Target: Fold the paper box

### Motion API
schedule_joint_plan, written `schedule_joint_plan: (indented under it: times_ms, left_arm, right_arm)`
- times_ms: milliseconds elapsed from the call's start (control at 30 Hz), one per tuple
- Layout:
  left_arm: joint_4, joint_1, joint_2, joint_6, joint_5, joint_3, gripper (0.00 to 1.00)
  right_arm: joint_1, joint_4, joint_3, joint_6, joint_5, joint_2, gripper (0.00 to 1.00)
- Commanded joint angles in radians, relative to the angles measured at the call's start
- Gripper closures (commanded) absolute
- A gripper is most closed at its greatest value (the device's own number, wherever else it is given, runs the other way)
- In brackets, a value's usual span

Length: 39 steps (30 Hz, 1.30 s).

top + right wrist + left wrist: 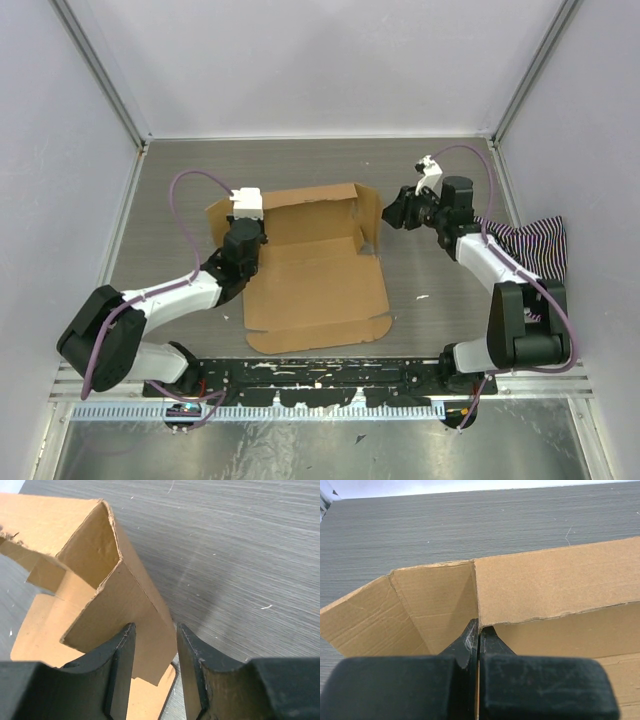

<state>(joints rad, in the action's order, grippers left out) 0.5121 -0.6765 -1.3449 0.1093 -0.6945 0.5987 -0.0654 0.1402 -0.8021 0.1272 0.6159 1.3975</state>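
Note:
The paper box (315, 275) is a brown die-cut cardboard sheet lying flat mid-table, with its far panel and side flaps raised. My left gripper (245, 240) sits at the box's far left corner. In the left wrist view it (479, 625) is shut on a thin cardboard edge where the raised back panel (545, 580) meets the left flap (380, 615). My right gripper (393, 212) is at the box's far right corner. In the right wrist view it (155, 627) is open, and the lower corner of the raised right flap (125, 610) lies between its fingers.
A black-and-white striped cloth (530, 240) lies at the right wall behind the right arm. A black rail (320, 375) runs along the near table edge. Enclosure walls stand on three sides. Bare grey table (300, 165) lies beyond the box.

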Motion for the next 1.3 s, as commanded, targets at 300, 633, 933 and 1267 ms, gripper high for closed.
schedule_joint_plan:
  times_ms: [300, 633, 933, 1267]
  left_arm:
    - [0.023, -0.015, 0.006, 0.000, 0.014, -0.004, 1.00]
    - [0.033, -0.015, 0.033, -0.008, 0.035, -0.020, 1.00]
    - [0.055, -0.018, 0.034, -0.011, 0.062, -0.024, 1.00]
    - [0.060, -0.021, 0.027, -0.023, 0.059, -0.017, 1.00]
  right_arm:
    - [-0.119, -0.013, -0.052, -0.110, 0.041, 0.056, 0.55]
    - [-0.184, 0.030, -0.088, -0.135, -0.077, 0.112, 0.55]
    - [-0.250, 0.127, -0.073, -0.122, -0.196, 0.135, 0.56]
    - [-0.330, 0.186, -0.054, -0.086, -0.467, 0.184, 0.61]
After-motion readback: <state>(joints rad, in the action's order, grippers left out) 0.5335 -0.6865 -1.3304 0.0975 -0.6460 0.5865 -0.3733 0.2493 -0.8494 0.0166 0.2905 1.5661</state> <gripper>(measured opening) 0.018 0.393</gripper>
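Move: The box's right side flap hangs about 5 cm to the left of my open right hand, level with it fore and aft, its middle some 3 cm lower. The right end of the lid strip is about 7 cm to the left and 5 cm farther out, at hand height. The floor panel's middle lies 15 cm left, 15 cm back and 14 cm down. From my left hand, the side flap is about 20 cm to the right, 1 cm nearer me and 4 cm lower. I sweep my right hand left against the side flap to swing it inward, first about 5 cm left while easing back and down, then curving forward and left and sinking a little more, with the wrist rolling some 15 degrees, left side down. The fingers narrow slightly around the folded edge. My left hand keeps its pinch on the lid strip's left corner, drifting about 1 cm right. ##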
